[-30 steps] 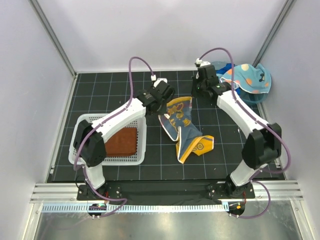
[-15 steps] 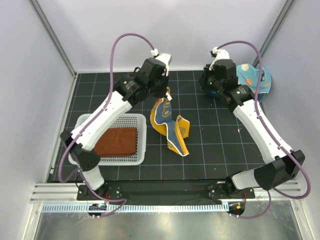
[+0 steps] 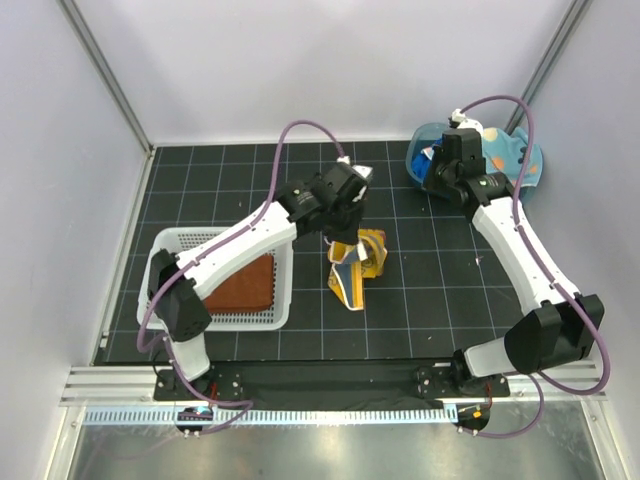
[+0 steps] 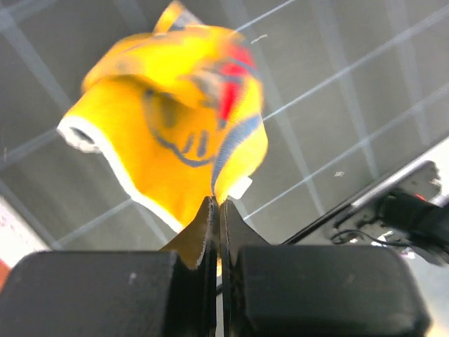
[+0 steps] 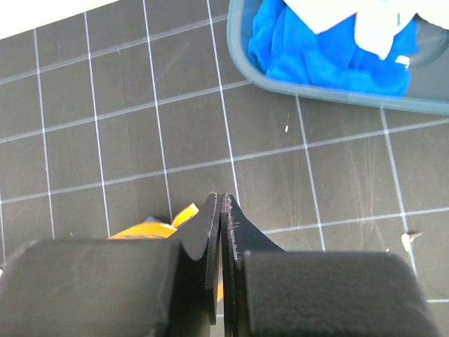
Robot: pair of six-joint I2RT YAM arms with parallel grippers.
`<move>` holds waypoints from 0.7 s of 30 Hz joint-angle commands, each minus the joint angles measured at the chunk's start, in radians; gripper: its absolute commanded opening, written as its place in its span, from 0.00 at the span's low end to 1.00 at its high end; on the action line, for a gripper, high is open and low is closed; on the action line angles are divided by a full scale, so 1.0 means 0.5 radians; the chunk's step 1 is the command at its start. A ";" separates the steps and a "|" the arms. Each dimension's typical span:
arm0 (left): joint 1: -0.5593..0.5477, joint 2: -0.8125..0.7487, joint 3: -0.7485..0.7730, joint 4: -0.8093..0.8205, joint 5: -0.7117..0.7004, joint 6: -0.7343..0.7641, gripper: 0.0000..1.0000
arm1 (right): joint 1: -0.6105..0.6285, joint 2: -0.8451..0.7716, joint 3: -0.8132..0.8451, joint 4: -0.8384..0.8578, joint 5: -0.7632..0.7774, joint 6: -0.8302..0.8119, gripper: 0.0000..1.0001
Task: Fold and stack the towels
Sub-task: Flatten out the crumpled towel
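Note:
A yellow-orange towel (image 3: pixel 352 268) with blue print hangs bunched from my left gripper (image 3: pixel 343 226), its lower end on the mat. In the left wrist view the left gripper (image 4: pixel 219 203) is shut on an edge of this yellow towel (image 4: pixel 168 126). My right gripper (image 3: pixel 437 172) hovers by the blue tub's near rim; its tips (image 5: pixel 221 200) are shut with nothing between them. A royal blue towel (image 5: pixel 330 56) lies in the tub. The light blue spotted towel (image 3: pixel 515 160) drapes over the tub's far side. A rust-brown towel (image 3: pixel 243 283) lies flat in the white basket.
The white mesh basket (image 3: pixel 165 250) stands at the left on the black gridded mat. The blue plastic tub (image 5: pixel 337 95) sits in the back right corner. Grey walls close in the mat on three sides.
My left gripper has come forward and higher with the yellow towel, which went from spread out to a hanging bunch. My right arm has pulled back to the tub.

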 commanded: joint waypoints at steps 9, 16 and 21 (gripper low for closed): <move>0.138 0.105 -0.786 0.407 -0.026 -0.177 0.00 | 0.219 -0.173 -0.854 0.463 -0.020 0.131 0.18; 0.190 0.102 -0.755 0.352 -0.213 -0.189 0.00 | 0.449 -0.480 -1.526 0.926 0.048 0.337 0.40; 0.227 0.087 -0.703 0.321 -0.250 -0.189 0.00 | 0.513 -0.737 -1.897 1.190 0.097 0.505 0.40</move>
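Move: The crumpled towel hangs pinched in the left hand, its middle about 14 cm below that hand and 2 cm back of it. The white basket with the brown towel stands some 33 cm to that hand's left, roughly 2 cm back and 19 cm down. From the empty right hand, the towel's middle is about 14 cm back, 17 cm to the left and 18 cm below; the blue tub is some 15 cm ahead, 15 cm to the right and 20 cm lower. Still pinching the towel by its edge, the left hand brings it down about 17 cm towards the table while drifting some 7 cm left and tilting moderately, then all but stops sinking. Meanwhile the empty right hand sweeps down about 20 cm, back and a little left, away from the tub to beside the towel's right edge, its fingers parting to nearly half open. ##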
